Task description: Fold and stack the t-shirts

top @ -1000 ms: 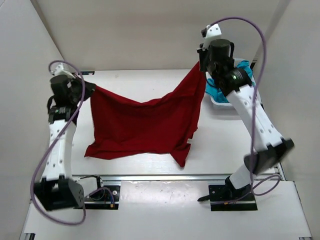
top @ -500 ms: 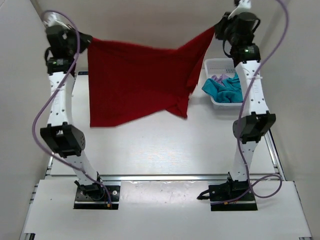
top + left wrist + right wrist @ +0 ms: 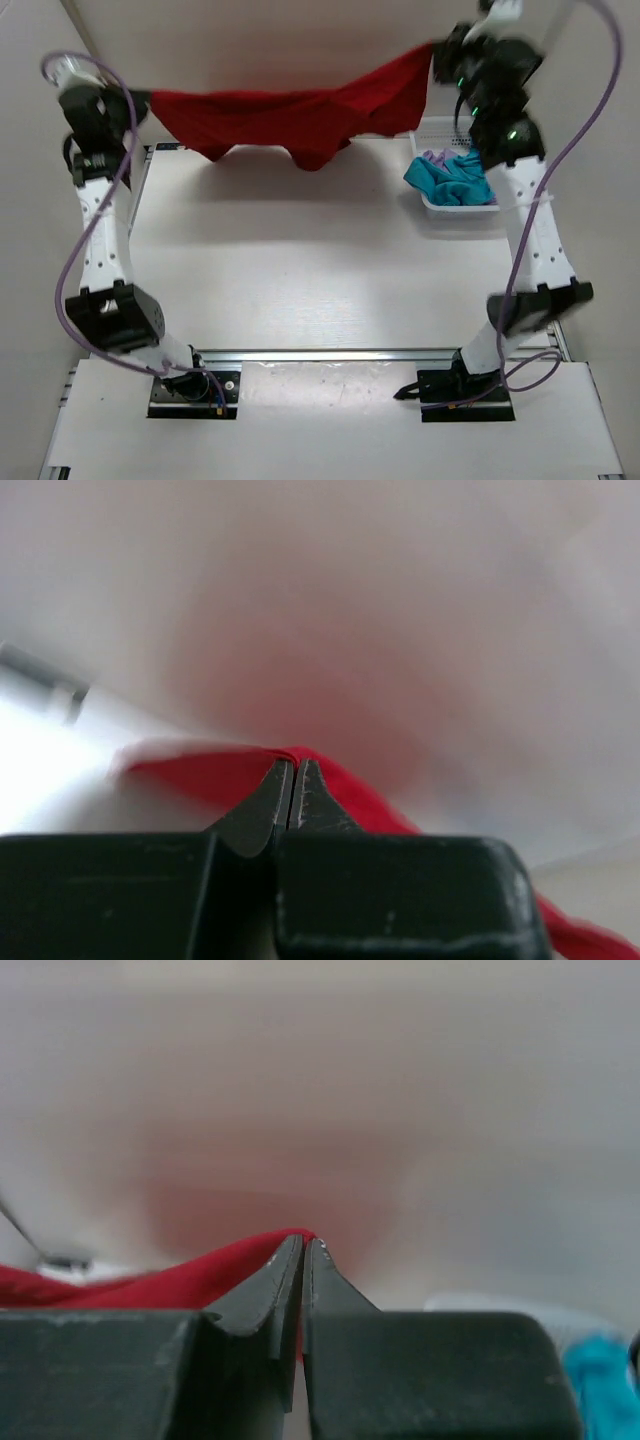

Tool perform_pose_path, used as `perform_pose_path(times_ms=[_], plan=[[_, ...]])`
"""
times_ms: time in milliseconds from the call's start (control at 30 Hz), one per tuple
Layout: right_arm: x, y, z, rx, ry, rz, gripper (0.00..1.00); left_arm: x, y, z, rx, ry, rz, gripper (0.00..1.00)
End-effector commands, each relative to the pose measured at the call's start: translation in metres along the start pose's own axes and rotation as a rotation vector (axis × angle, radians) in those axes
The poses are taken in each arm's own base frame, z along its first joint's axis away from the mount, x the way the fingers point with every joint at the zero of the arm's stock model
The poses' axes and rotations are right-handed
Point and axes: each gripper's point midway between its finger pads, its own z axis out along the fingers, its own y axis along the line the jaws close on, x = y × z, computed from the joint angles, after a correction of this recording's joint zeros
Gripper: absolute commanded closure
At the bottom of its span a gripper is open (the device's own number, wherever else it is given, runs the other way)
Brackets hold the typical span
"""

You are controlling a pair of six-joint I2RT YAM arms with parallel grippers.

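The deep red t-shirt [image 3: 290,110] hangs stretched in the air near the back wall, high above the table, held at both upper corners. My left gripper [image 3: 150,100] is shut on its left corner; the wrist view shows red cloth [image 3: 340,785] pinched at my left gripper's tips [image 3: 293,765]. At the other end my right gripper [image 3: 435,55] is shut on the right corner, with red cloth [image 3: 180,1280] at my right gripper's tips [image 3: 303,1243]. The teal-blue t-shirt [image 3: 455,178] and the pale lavender t-shirt [image 3: 432,158] lie crumpled in the basket.
A white mesh basket [image 3: 440,125] stands at the back right of the white table [image 3: 300,270]. Both arms reach up high toward the back wall. Side walls close in on the left and right.
Both arms lifted the red t-shirt higher and swung it up and back. It hung as a broad sheet half a second ago; now it is bunched into a shallow sagging band.
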Motion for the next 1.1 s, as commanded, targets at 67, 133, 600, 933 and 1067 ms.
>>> perform_pose_path(times_ms=[67, 133, 600, 933, 1067], plan=[[0.142, 0.006, -0.096, 0.122, 0.309, -0.013, 1.00, 0.069, 0.049, -0.081, -0.133, 0.041, 0.079, 1.00], [0.209, 0.018, -0.139, 0.096, 0.457, 0.057, 1.00, 0.095, 0.068, -0.116, -0.157, 0.074, 0.067, 1.00], [0.351, 0.050, -0.358, 0.024, 0.915, 0.434, 1.00, 0.273, 0.203, -0.259, -0.441, 0.387, 0.007, 1.00], [0.371, 0.047, -0.356, 0.051, 0.963, 0.385, 0.99, 0.268, 0.199, -0.264, -0.436, 0.375, 0.034, 1.00], [0.382, 0.034, -0.315, 0.061, 0.940, 0.417, 1.00, 0.262, 0.195, -0.251, -0.439, 0.373, 0.025, 1.00]])
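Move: Behind and far below the left hand, about 26 cm back, 4 cm right and 38 cm down, lies the bare near-left tabletop for its corner of the red t-shirt; the black plate at the far left corner is roughly 9 cm ahead and 6 cm left. The right hand's goal, the near-right tabletop, is some 28 cm back, straight in line and 48 cm below; the basket of shirts stands about 3 cm ahead, 16 cm right and 41 cm below. Sweeping the raised red t-shirt down and back towards the bases, both hands keep their pinch on its corners and lay it over the empty table. The left sinks about 36 cm while drawing back 26, the right some 45 cm while drawing back nearly 30, dropping steeply first. Fingertips tip downward, about 35 degrees left and 60 right; both hands ease to a near stop low over the table's near side. ##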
